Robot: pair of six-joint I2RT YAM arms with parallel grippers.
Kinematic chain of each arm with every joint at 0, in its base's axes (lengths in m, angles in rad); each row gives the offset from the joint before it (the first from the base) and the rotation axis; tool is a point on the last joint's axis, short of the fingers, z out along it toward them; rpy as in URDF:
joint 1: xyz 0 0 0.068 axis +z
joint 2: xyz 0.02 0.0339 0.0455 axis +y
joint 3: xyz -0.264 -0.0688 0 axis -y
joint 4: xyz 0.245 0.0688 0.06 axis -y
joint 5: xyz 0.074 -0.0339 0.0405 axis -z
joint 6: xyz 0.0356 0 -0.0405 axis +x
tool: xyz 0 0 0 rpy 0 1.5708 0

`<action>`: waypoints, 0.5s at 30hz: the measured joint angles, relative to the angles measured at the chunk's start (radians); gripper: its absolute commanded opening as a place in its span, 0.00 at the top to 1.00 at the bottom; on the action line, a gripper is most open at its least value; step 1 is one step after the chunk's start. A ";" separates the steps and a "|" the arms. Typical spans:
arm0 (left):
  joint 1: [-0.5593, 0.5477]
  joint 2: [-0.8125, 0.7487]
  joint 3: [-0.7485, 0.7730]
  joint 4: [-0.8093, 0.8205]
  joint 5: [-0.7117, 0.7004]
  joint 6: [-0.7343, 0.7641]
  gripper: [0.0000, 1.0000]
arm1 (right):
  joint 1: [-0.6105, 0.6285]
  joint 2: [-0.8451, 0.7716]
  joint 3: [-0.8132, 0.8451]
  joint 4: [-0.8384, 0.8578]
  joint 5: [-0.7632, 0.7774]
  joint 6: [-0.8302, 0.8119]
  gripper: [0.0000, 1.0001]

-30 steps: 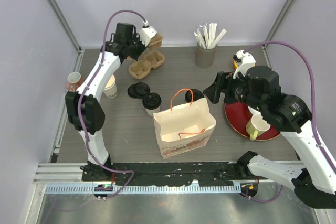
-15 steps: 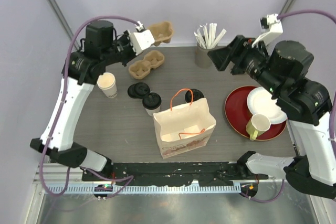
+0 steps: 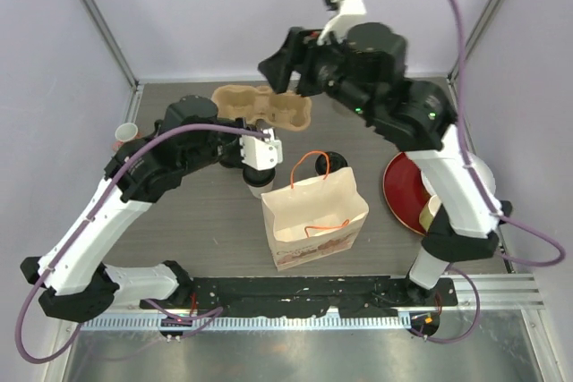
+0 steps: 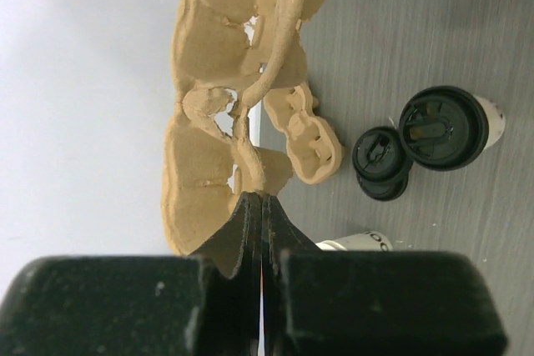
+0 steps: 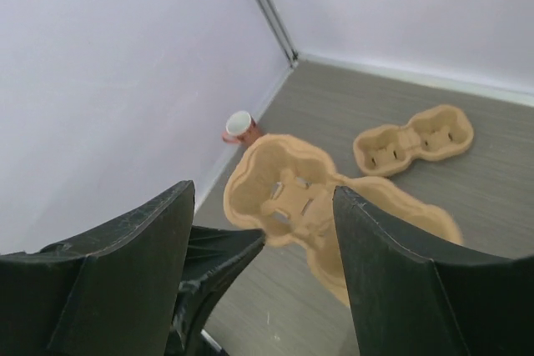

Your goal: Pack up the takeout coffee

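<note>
My left gripper (image 3: 253, 125) is shut on the rim of a brown pulp cup carrier (image 3: 261, 103) and holds it up above the back of the table; the left wrist view shows the jaws (image 4: 260, 199) pinching its edge (image 4: 219, 106). My right gripper (image 3: 282, 64) is open and empty, just above that carrier (image 5: 292, 189). A cream takeout coffee cup with a black lid (image 4: 446, 127) stands on the table, mostly hidden under my left wrist in the top view (image 3: 257, 187). A second lidded cup (image 3: 329, 163) stands behind the bag.
A paper bag (image 3: 313, 216) with orange handles stands open at the front middle. A second carrier (image 5: 413, 139) lies on the table at the back. Loose black lids (image 4: 381, 156), a pinkish mug (image 3: 125, 136) at the left edge and a red plate (image 3: 403, 190) at right.
My left arm has lifted the carrier higher and brought it forward from the back. My right arm has swung from the right side to the back centre, above the carrier.
</note>
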 measured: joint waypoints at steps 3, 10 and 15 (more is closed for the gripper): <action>-0.034 -0.010 -0.052 0.024 -0.057 0.052 1.00 | 0.061 0.098 0.058 -0.050 0.053 -0.006 0.27; -0.104 -0.075 -0.211 0.177 -0.189 0.186 1.00 | 0.095 0.160 -0.024 -0.171 0.205 -0.006 0.27; -0.174 -0.160 -0.387 0.338 -0.267 0.332 1.00 | 0.096 0.160 -0.064 -0.166 0.247 -0.009 0.27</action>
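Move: The right hand hangs open above the cup carrier, whose middle is about 13 cm below it, 4 cm to its left and 2 cm ahead. The left fingers already hold the carrier's rim, its middle roughly 3 cm ahead, 4 cm to their right and 2 cm above. From the left hand, the open paper bag stands some 13 cm back, 14 cm right and 27 cm below. The open right hand sinks some 12 cm towards the cup carrier, which the left keeps pinched and tilts. ##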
